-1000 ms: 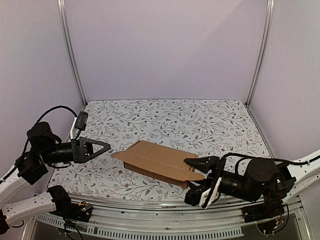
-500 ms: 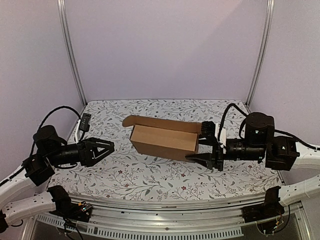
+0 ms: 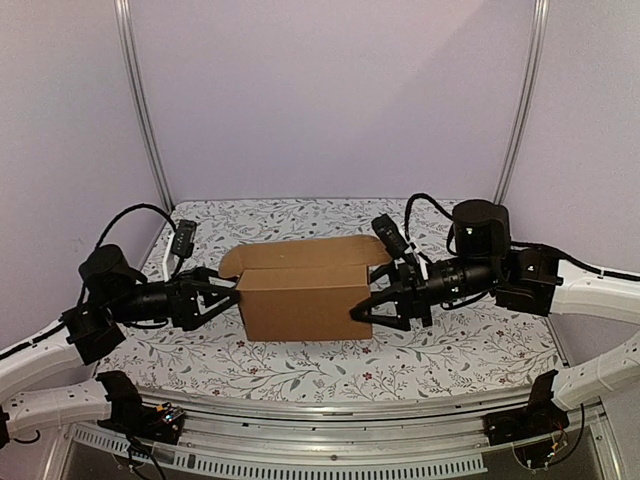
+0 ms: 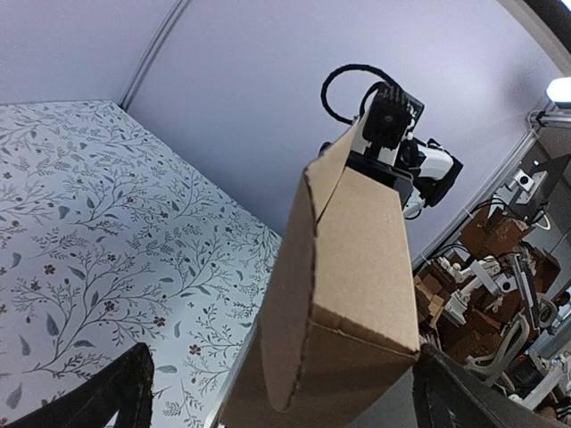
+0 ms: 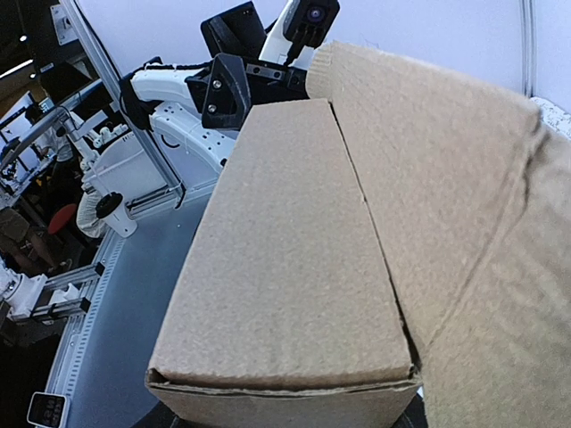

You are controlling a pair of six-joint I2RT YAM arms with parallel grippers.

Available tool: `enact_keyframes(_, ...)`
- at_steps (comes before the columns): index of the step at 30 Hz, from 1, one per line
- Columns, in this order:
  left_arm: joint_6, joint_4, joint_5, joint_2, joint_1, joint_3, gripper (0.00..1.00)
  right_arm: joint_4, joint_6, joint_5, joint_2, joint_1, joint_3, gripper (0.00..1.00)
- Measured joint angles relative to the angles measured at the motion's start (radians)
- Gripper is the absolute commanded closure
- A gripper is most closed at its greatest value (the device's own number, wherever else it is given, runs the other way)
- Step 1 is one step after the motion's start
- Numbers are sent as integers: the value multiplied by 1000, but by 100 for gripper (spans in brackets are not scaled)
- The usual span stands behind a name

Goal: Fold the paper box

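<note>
The paper box (image 3: 300,298) is a plain brown cardboard box held lengthwise between my two arms above the mat. Its lid flap (image 3: 300,252) stands open along the top back edge. My right gripper (image 3: 376,281) is shut on the box's right end, one finger in front and one behind. In the right wrist view the box (image 5: 285,241) fills the frame, with the flap (image 5: 446,160) at the right. My left gripper (image 3: 228,296) is open at the box's left end. In the left wrist view that end (image 4: 339,357) lies between its spread fingers (image 4: 107,401), apart from the left one.
A floral mat (image 3: 460,350) covers the table. Lilac walls and two aluminium posts (image 3: 145,110) close in the back and sides. A metal rail (image 3: 330,415) runs along the near edge.
The right gripper has kept the box in the air and turned it upright. The left gripper has moved right to the box's left end.
</note>
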Motion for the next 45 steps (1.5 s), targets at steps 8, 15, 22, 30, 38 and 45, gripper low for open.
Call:
enact_keyframes(8, 13, 50, 1, 22, -57, 0, 7, 56, 113, -54, 51, -8, 11, 74)
enact_keyframes(15, 38, 28, -26, 50, -93, 3, 8, 85, 147, -50, 55, -8, 10, 75)
enact_keyframes(22, 89, -123, -150, -66, -94, 46, 8, 98, 136, -18, 27, -8, -43, 75)
enact_keyframes(30, 136, -264, -226, -98, -95, 128, 15, 91, 30, 37, -39, -7, -130, 77)
enact_keyframes(38, 154, -305, -274, 8, -95, 129, 22, 175, -190, 100, -96, -5, -286, 81)
enact_keyframes(45, 168, -312, -301, 72, -95, 129, 28, 325, -285, 150, 20, -5, -341, 84)
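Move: The paper box, standing on edge with its unfolded lid flap up, is held at its right end by the right hand; its middle lies about 12 cm left and 4 cm below that hand, level fore-and-aft. The table is roughly 27 cm straight below the right hand. From the empty, open left hand, the box's middle is about 14 cm right, 2 cm back and 3 cm below; the flap is about 4 cm beyond the box's middle and 8 cm above it. The box, still gripped across its right end, is first held nearly in place, then lowered about 10 cm towards the table by the right hand, which rolls its top back towards the robot. The left hand dips slightly back and right, rises clear, then sinks and goes forward, ending some 3 cm lower and farther out, fingers tipped down 15 degrees and partly narrowed. ##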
